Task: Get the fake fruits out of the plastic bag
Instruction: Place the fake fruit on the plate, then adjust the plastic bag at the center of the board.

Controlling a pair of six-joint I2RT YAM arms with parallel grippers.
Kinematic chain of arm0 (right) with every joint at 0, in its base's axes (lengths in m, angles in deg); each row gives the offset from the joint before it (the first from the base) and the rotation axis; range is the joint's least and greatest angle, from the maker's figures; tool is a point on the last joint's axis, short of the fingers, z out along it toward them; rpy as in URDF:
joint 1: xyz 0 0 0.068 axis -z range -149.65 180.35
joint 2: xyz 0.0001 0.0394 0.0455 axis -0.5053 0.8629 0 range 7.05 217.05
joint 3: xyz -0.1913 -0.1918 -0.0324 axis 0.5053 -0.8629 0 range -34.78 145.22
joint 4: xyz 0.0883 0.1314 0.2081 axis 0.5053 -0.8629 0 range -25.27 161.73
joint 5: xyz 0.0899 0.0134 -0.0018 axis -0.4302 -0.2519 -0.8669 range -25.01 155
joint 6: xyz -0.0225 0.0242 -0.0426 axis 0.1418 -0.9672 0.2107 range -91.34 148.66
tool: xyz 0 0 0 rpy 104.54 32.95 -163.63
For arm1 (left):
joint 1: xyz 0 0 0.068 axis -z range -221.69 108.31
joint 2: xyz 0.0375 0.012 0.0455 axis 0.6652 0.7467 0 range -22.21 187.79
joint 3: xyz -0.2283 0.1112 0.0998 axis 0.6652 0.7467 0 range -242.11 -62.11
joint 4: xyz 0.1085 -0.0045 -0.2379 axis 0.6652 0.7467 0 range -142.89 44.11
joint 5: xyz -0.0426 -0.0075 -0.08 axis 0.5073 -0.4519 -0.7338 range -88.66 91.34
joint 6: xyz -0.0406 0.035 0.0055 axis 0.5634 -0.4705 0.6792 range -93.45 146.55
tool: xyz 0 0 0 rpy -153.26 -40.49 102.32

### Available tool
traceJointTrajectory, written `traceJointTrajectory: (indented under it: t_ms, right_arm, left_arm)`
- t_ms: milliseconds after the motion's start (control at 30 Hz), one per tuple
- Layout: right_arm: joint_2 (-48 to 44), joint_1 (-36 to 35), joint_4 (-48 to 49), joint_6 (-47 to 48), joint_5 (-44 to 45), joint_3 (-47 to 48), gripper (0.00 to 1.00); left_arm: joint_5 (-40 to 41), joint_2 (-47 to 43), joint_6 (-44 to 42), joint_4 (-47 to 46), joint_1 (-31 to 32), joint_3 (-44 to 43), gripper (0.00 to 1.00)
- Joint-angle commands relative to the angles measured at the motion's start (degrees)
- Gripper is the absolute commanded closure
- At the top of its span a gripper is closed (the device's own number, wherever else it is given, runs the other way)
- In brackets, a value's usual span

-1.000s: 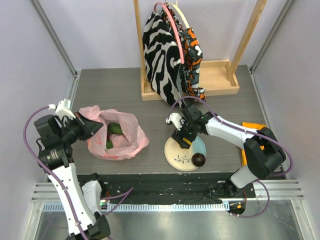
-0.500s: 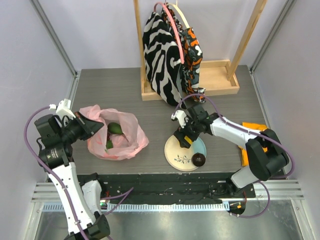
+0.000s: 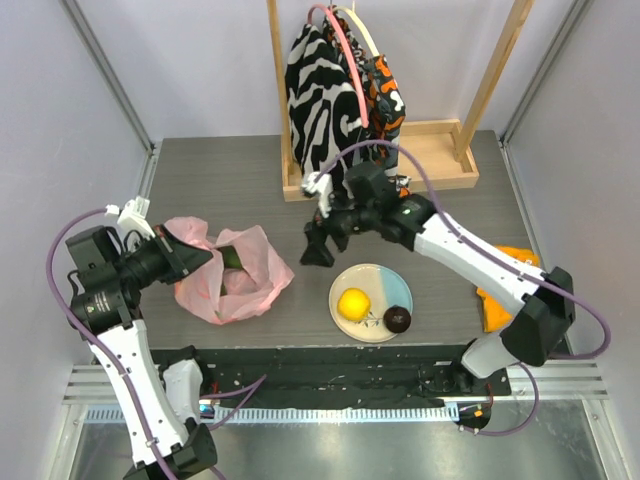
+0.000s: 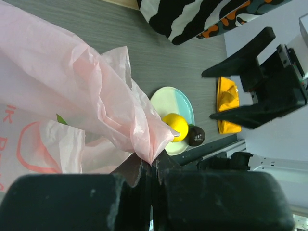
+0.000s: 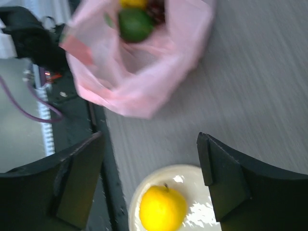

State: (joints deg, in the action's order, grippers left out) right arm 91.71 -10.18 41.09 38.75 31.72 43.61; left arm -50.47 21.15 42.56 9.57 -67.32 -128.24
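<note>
The pink plastic bag (image 3: 240, 285) lies at the left, and my left gripper (image 3: 197, 262) is shut on its rim (image 4: 144, 144), holding the mouth up. Inside the bag a green fruit (image 5: 135, 24) shows, with a yellow one (image 5: 132, 2) and a dark red one (image 5: 156, 7) beside it. A yellow-orange round fruit (image 3: 352, 303) and a dark maroon fruit (image 3: 398, 318) rest on the cream-and-blue plate (image 3: 385, 280). My right gripper (image 3: 320, 240) hangs open and empty between the plate and the bag, above the table (image 5: 150, 139).
A zebra-striped cloth bag (image 3: 320, 110) hangs from a wooden rack (image 3: 440, 165) at the back. A folded orange cloth (image 3: 497, 300) lies at the right edge. A black strip (image 3: 330, 365) runs along the table's near edge.
My right gripper has let go of the yellow-orange fruit on the plate, risen, and swung left toward the bag. The left gripper has pulled the bag's rim slightly right.
</note>
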Motion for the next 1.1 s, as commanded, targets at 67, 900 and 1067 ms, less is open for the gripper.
traceJointTrajectory:
  t_ms: [67,900,1067]
  right_arm:
    - [9.8,-11.84,12.07,-7.36,3.83,7.55,0.28]
    - [36.11,-17.03,28.72,-18.26,14.89,23.74,0.35]
    - [27.32,-16.77,24.39,-14.05,34.47,14.71,0.31]
  left_arm:
    - [2.67,-1.34,-0.62,4.42,-0.48,-1.81,1.0]
    - [-3.47,-0.99,-2.91,10.14,-1.44,-6.38,1.0]
    - [-5.75,0.33,-1.68,7.95,-1.44,-9.54,1.0]
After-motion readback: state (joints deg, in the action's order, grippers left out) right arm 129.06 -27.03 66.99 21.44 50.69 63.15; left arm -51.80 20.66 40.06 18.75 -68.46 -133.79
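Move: The green fruit still in the bag lies about 21 cm left of the right hand, 7 ahead and 20 below it; the bag's middle is about 19 cm left and 3 ahead. The lemon on the plate is some 8 cm right and 5 back, the plate's middle 12 right and 3 back. From the left hand, which pinches the bag's edge, the green fruit is about 10 cm ahead, nearly in line sideways and 25 below. The bag's open mouth, kept up by the left gripper, is where the empty right hand goes: it sweeps left roughly 20 cm from above and beside the plate, sinking about 10 and bowing back before swinging forward, and ends at the near-side rim with the plastic across its fingers. The fingers narrow partway but stay open; the left hand holds its pinch, easing back some 2 cm. ##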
